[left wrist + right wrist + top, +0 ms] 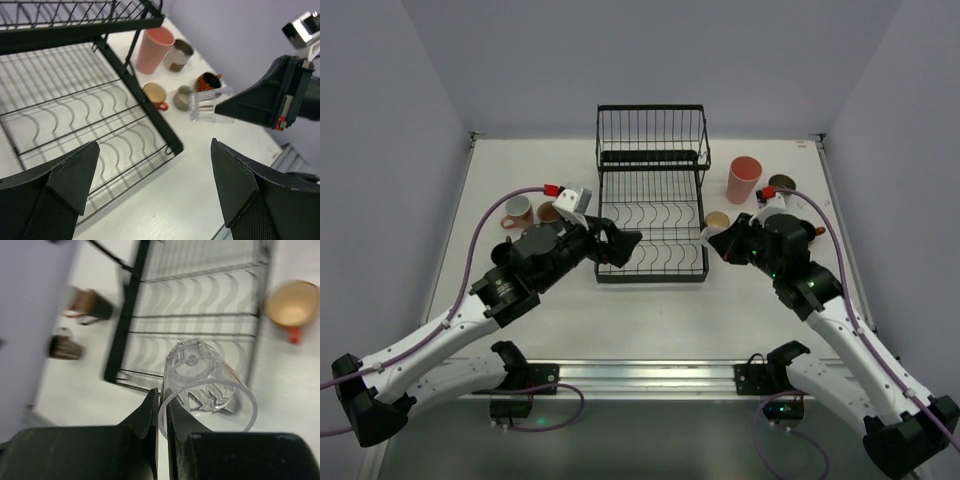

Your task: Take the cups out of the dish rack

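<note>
The black wire dish rack (651,160) stands at the table's middle, and no cup shows in it. My right gripper (161,396) is shut on the rim of a clear glass cup (206,377), one finger inside and one outside. It holds the cup off the rack's front right corner (713,240). My left gripper (155,150) is open and holds nothing. It hovers over the lower tray's left side. From the left wrist view I see the held clear glass cup (210,106) in the right gripper.
Right of the rack stand a pink tumbler (743,180), a beige-grey cup (781,185), an orange-handled cup (717,220), a grey cup (182,97) and an orange-red cup (207,81). Left of it stand a pink cup (517,210) and a brown cup (548,212).
</note>
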You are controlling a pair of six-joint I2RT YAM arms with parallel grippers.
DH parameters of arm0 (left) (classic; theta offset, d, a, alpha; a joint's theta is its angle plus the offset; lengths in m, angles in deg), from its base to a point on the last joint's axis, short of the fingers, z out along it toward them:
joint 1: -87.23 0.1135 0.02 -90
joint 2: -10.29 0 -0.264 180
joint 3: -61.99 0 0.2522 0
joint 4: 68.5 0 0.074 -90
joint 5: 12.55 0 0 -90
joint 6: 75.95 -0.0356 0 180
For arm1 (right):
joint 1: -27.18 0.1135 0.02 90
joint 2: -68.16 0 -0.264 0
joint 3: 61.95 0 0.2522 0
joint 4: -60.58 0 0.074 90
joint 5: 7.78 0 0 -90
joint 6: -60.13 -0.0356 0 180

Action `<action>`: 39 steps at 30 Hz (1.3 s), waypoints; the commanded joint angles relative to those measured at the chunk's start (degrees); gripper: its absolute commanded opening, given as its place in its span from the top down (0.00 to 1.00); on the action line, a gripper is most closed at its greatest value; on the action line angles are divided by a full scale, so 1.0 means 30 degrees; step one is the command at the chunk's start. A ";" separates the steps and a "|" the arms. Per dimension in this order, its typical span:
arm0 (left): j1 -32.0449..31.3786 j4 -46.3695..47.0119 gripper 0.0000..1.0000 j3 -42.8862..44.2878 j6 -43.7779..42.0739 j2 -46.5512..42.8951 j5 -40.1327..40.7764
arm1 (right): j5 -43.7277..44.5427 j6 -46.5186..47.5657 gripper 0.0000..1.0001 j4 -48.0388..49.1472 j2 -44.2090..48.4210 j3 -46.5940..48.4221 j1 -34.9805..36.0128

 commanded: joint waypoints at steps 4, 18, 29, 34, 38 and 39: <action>-0.0045 -0.6162 0.00 0.0417 -0.2722 -0.1564 0.1203 | 0.7080 0.2812 1.00 -0.6947 -0.3927 0.1324 -0.0302; -0.0045 -0.8362 0.00 0.0271 -0.4130 -0.3238 0.3224 | 0.6057 0.2812 0.98 -0.6891 -1.1202 0.3025 -0.0536; -0.0045 -0.8097 0.00 0.0123 -0.4276 -0.2944 0.3340 | 0.5762 0.3193 0.68 -0.6538 -1.1526 0.2908 -0.0537; -0.0045 -0.8126 0.00 0.0385 -0.4247 -0.2887 0.3517 | 0.5937 0.3076 0.46 -0.6449 -0.9244 0.3083 -0.0507; -0.0074 -0.8156 0.00 0.0737 -0.4218 -0.2857 0.3429 | 0.6055 0.2988 0.16 -0.6421 -0.5621 0.3491 -0.0508; -0.0045 -0.8156 0.00 0.0825 -0.4247 -0.2945 0.3458 | 0.6055 0.3017 0.10 -0.6188 -0.4766 0.3551 -0.0536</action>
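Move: The right hand holds the clear glass; its spot on the bare table lies about 10 cm right, 2 ahead and 20 below. From that hand, the rack's near right corner is level ahead and 1 cm right, the tan cup 16 ahead and 6 right, and the speckled cup 13 ahead and 18 right, all roughly 20 lower. That spot is some 32 cm right of the empty left hand, 3 ahead and 26 below. The right hand lowers the glass some 18 cm and rightward onto the table, releases, rises; the left withdraws leftward. ##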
